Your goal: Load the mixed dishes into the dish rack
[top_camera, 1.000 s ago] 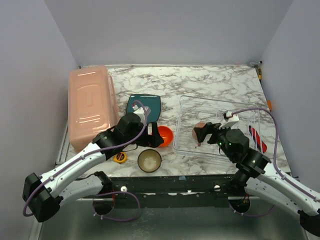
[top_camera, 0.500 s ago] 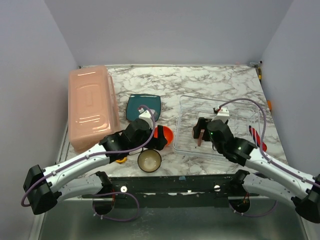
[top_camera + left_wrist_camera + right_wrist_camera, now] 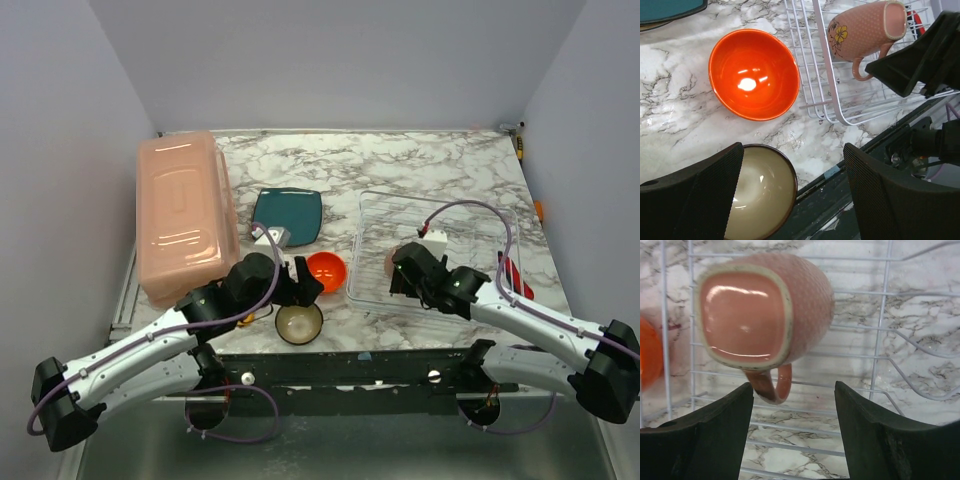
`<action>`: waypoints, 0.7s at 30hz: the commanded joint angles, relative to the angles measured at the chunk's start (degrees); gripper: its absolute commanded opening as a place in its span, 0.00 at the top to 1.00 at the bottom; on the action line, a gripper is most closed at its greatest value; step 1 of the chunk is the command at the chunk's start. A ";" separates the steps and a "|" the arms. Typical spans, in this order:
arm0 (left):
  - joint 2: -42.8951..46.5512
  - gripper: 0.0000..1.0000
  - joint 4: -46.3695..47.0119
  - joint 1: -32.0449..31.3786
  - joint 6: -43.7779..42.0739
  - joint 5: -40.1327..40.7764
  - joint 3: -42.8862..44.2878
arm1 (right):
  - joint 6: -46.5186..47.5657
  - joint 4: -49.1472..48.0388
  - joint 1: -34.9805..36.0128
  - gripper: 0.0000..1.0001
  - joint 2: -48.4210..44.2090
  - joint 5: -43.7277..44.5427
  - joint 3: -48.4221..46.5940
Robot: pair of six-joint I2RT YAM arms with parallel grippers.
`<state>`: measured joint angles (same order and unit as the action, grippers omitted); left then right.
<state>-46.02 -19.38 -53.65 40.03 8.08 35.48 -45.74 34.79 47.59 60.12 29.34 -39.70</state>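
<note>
The pinkish-tan mug [image 3: 765, 310] lies on its side on the wires of the dish rack [image 3: 440, 215], its handle [image 3: 772, 385] pointing at my right gripper [image 3: 792, 395]. That gripper is open just short of the handle and holds nothing. In the top view it [image 3: 402, 272] hides most of the mug [image 3: 389, 262]. My left gripper [image 3: 792, 160] is open above the table's near edge, with one finger over the dark brown bowl [image 3: 760, 192]. The orange bowl [image 3: 754, 74] sits just beyond it, beside the rack. The teal plate [image 3: 288, 214] lies further back.
The long salmon-pink tub [image 3: 182, 215] fills the left side of the table. A red-handled item [image 3: 512, 280] lies at the rack's right end. The rack's near corner wire [image 3: 832, 107] stands close to the orange bowl. The table's dark front rail [image 3: 360, 365] runs just below the brown bowl [image 3: 299, 322].
My left gripper has barely moved and is still by the orange bowl and the brown bowl at the near edge. My right gripper has moved down and its jaws have narrowed somewhat, with the mug free.
</note>
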 commanded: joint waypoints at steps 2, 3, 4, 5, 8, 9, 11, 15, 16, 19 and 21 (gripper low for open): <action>6.84 0.19 0.84 -0.23 3.69 1.52 -2.74 | -2.80 -0.68 0.31 0.38 1.77 2.31 2.64; 8.03 0.19 1.08 -0.23 3.95 1.72 -3.23 | -2.47 -1.17 0.31 0.43 1.82 2.13 2.49; 8.70 0.19 1.17 -0.23 4.10 1.84 -3.54 | -2.21 -1.81 0.31 0.45 1.80 2.12 2.57; 9.44 0.19 1.01 -0.23 4.46 2.32 -3.81 | -1.95 -2.36 0.30 0.49 1.80 2.52 2.69; 11.88 0.19 0.57 -0.24 5.55 3.14 -4.11 | -2.48 -3.20 0.31 0.55 2.34 3.45 3.05; 11.93 0.19 0.48 -0.23 5.73 3.17 -4.21 | -2.95 -3.48 0.31 0.58 2.46 3.48 3.14; 13.14 0.19 0.22 -0.23 5.68 3.17 -4.12 | -2.82 -4.21 0.31 0.63 2.63 3.53 3.31; 13.26 0.18 -1.07 -0.40 5.31 3.51 -3.19 | -3.34 -3.80 0.31 0.82 1.82 3.73 3.05; 12.90 0.18 -1.52 -0.23 5.32 3.76 -2.81 | -3.01 -3.77 0.31 0.86 1.43 3.54 2.87; 11.72 0.18 -1.98 -0.23 5.40 3.30 -2.17 | -2.35 -2.59 0.31 0.93 0.90 3.99 1.45; 11.08 0.18 -1.73 -0.23 5.19 3.12 -2.01 | -2.71 -1.22 0.31 0.97 0.92 4.06 0.22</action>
<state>-33.80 -19.77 -54.02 45.25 10.57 32.08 -47.94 32.01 47.79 62.11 31.05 -37.26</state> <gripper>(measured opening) 0.817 0.187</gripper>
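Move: In the rack, the mug's middle lies some 5 cm ahead of the open right hand, 2 cm left and 3 cm lower, its handle reaching back towards the gap between the fingers. The rack's own middle is about 12 cm ahead, 8 cm right and 7 cm below; the orange bowl, outside the rack, is some 17 cm left, 7 cm ahead and 7 cm below. From the left hand the mug is about 18 cm right, 9 cm ahead and 9 cm below. Sinking the last 2 cm or so onto the mug's handle, the right hand then all but stops and shuts its fingers from well open until they pinch the handle, with hardly any turn of the wrist. Meanwhile the empty left hand, fingers still open, rises about 3 cm and eases 2 cm left, away from the rack, rolling some 10 degrees so its left side dips. ##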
